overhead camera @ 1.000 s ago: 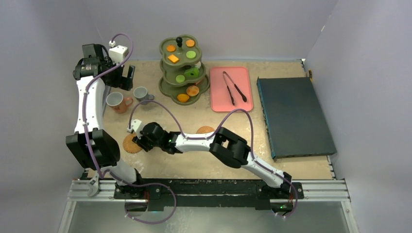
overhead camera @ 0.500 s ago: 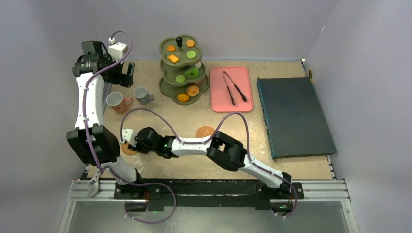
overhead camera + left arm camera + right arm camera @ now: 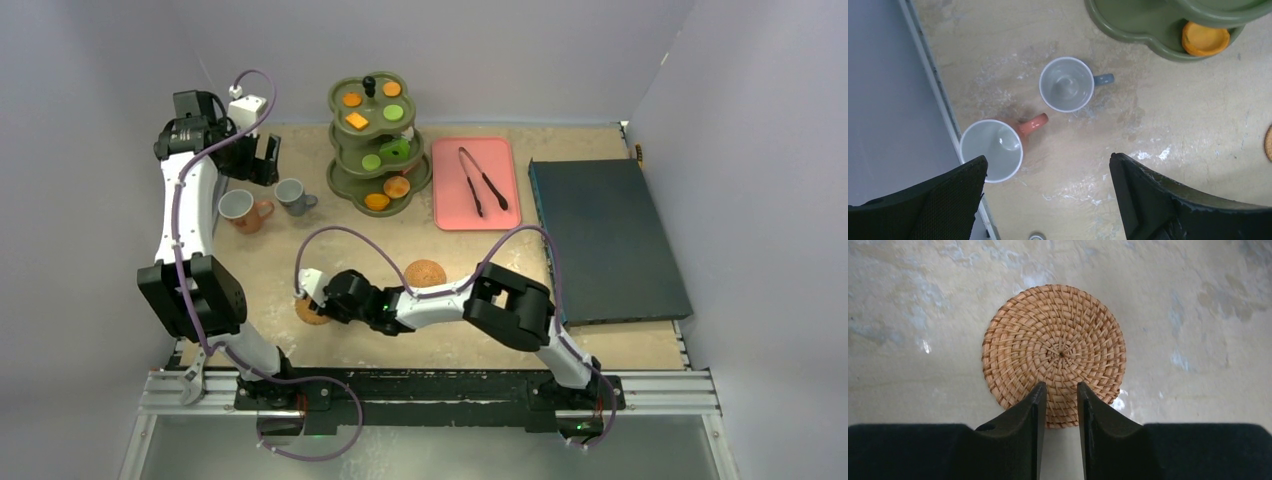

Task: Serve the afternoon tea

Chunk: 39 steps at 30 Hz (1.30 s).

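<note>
The olive three-tier stand [image 3: 345,178] at the back holds orange and green pastries [image 3: 397,186]. Left of it stand a terracotta cup [image 3: 240,208] and a grey-blue cup [image 3: 291,194]. My left gripper [image 3: 262,160] hangs wide open above them with nothing between its fingers; in the left wrist view the terracotta cup [image 3: 991,150] sits by the left finger and the grey-blue cup [image 3: 1067,84] farther off. My right gripper [image 3: 1059,390] points down at the near edge of a woven brown coaster [image 3: 1054,347], jaws a narrow gap apart. A second coaster [image 3: 425,272] lies mid-table.
A flat pink tray [image 3: 450,190] carrying black tongs [image 3: 482,180] lies right of the stand. A large dark slab [image 3: 605,240] fills the right side. The table's left rim [image 3: 928,75] runs close beside the terracotta cup.
My right gripper swung left, then back right and nearer, and the coaster under it shifted right with it. Its jaws have narrowed. The left gripper has hardly moved.
</note>
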{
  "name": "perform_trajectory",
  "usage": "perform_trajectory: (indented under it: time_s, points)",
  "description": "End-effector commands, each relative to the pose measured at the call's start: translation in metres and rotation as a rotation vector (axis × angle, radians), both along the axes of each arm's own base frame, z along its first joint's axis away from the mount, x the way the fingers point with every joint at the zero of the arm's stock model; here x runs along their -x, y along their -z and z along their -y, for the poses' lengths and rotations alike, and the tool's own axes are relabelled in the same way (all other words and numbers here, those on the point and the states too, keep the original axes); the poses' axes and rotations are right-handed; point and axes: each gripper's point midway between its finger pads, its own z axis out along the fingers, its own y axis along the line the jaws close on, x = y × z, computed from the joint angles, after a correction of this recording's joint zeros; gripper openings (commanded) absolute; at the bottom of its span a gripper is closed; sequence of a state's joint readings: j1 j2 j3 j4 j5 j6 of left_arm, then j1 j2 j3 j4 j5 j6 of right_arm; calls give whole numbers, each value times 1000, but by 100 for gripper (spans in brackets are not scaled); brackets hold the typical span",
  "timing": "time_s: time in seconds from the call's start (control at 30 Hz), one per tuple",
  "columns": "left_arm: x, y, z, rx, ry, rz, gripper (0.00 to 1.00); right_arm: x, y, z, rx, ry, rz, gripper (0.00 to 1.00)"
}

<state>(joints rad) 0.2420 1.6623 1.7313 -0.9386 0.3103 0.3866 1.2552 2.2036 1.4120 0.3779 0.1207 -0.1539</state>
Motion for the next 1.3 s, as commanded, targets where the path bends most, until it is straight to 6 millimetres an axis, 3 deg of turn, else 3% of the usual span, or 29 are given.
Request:
perform_trajectory:
  time_s: [0.0,0.2,0.3,0.5,0.6,0.7,0.87,1.07,1.27]
  points:
    - [3,8,3,5,37,5,91,-2,24,45,90,93,-33,32]
    - [-7,29,1,9,48,-11,87,-9,-1,61,29,144,-34,31]
    - [-23,43,0,11,63,-28,81,-11,-31,54,-49,141,-36,32]
    - [-55,68,6,7,116,-69,68,-7,-112,33,-240,96,-59,35]
    - [-67,81,13,-22,147,-92,60,-9,-145,39,-326,105,-96,36]
    - [-78,92,16,-40,159,-99,54,-14,-161,57,-373,119,-119,36]
    - [-89,110,14,-59,153,-122,44,-23,-170,89,-398,166,-140,36]
    - [-86,126,10,-90,147,-147,34,-26,-159,121,-374,235,-156,36]
    - [-81,138,13,-73,164,-176,4,-30,-152,138,-367,277,-168,35]
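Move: From the left hand, the grey mug stands about 6 cm ahead, 5 cm to the right and some 18 cm below. The terracotta mug is roughly 2 cm ahead and 6 cm to the left at the same depth, and the tiered stand 9 cm ahead and 22 cm right. The right hand is already on the left coaster, whose middle lies about 2 cm left, 1 cm ahead and 4 cm below; the other coaster is some 21 cm right and 6 cm farther out. Downward about 13 cm and forward 8, the left hand descends to the grey mug's left rim, fingers closing from wide to nearly shut astride it, one inside the mug and one outside. The right hand keeps dragging the left coaster to the right with its fingertips for about 5 cm, then lifts off steeply, tilting its fingers up, and carries on rightward towards the other coaster, sinking a little at the end. ##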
